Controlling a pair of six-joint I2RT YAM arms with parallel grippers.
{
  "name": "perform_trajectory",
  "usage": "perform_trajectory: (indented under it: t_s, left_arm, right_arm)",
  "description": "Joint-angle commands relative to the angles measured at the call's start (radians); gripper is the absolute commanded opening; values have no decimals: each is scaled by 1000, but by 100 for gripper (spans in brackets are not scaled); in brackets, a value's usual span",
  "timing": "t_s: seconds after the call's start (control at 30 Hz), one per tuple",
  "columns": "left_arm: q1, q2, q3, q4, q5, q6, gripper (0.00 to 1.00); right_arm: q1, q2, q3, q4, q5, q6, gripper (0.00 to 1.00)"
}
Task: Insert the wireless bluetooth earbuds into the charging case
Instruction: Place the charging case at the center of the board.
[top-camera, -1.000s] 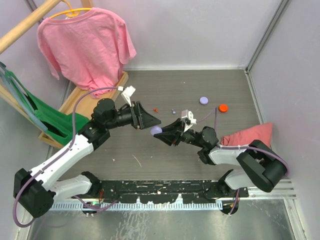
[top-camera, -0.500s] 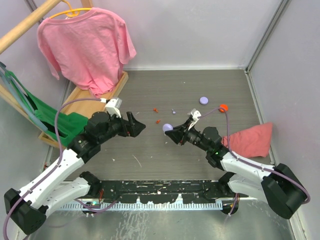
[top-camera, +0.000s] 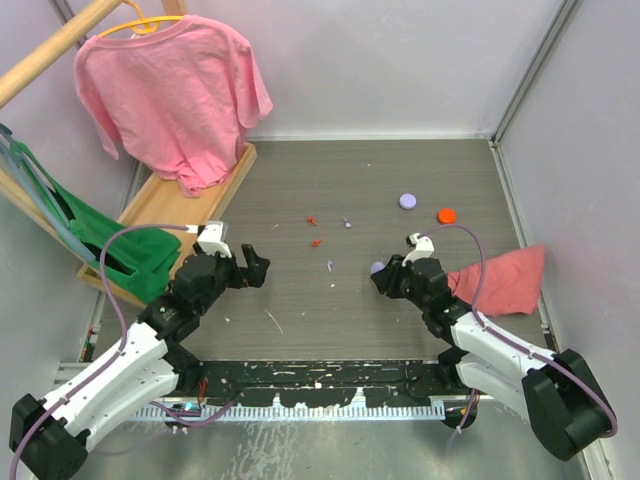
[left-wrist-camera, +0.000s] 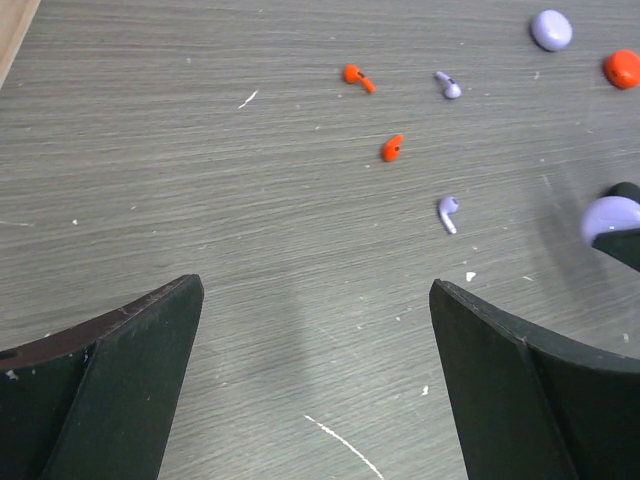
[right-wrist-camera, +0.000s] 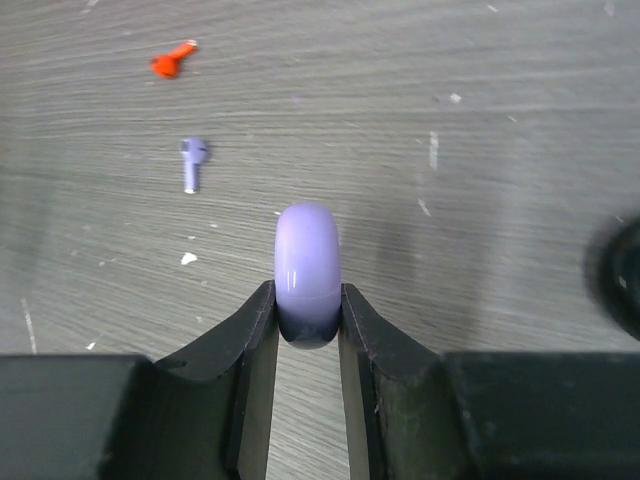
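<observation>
No black earbuds show, only a black puck; the other pieces here are lilac and red. A lilac round charging case (right-wrist-camera: 307, 260) stands on edge between the jaws of my right gripper (right-wrist-camera: 307, 295), which is shut on it low over the table (top-camera: 377, 268). One lilac earbud (right-wrist-camera: 191, 160) lies just ahead of it, seen from above (top-camera: 330, 266). A second lilac earbud (left-wrist-camera: 448, 85) lies farther back. My left gripper (left-wrist-camera: 315, 290) hangs wide open and empty at the left (top-camera: 258, 262), apart from everything.
Two red earbuds (left-wrist-camera: 357, 76) (left-wrist-camera: 391, 148) lie mid-table. Another lilac case (top-camera: 408, 200) and an orange case (top-camera: 446, 215) sit at the back right. A red cloth (top-camera: 500, 278) lies right of the right arm. A wooden rack (top-camera: 170, 205) holds a pink shirt (top-camera: 170, 90).
Both arms drew apart and back toward their bases. The left gripper left the lilac case and opened wide. The right gripper carried the case rightward and lower.
</observation>
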Motion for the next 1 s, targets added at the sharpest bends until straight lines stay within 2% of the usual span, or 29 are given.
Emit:
perform_trajectory:
  t_s: [0.0,0.13,0.3,0.73,0.97]
  left_arm:
    - [4,-41,-51,188,-79,50,98]
    - [4,-60,-102,236,-81,62,98]
    - [5,-85,-116,243,-50,77,98]
    - [4,-76,-104,201,-78,61,98]
    - [4,-92,-90,160,-109,61,98]
  right_arm:
    - [-48,10,-13,-24,52,85,3]
    - [-101,40,-15,-55,54,111,6]
    - [-161,89,-3,-96,46,123,14]
    - [-200,6,62,-295,95,126,54]
    - [-199,-38,180,-436,94,39,61]
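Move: The lavender charging case is already in the right hand's fingers. The bare spot it goes to lies about 6 cm to the right, 1 cm ahead and 4 cm below; the black case sits roughly 10 cm right and 4 cm ahead of this hand, and a lavender earbud some 12 cm left and 2 cm ahead, both on the board about 5 cm lower. From the left hand that spot is around 36 cm right, 1 cm ahead and 14 cm down. The lavender charging case, still pinched, is carried about 6 cm to the right and lowered some 4 cm to the board just left of and nearer than the black case, the right hand turning nearly 20 degrees clockwise and tipping its fingers further down. The fingers then open well clear, and the hand starts up and slightly back, about 1 cm. ##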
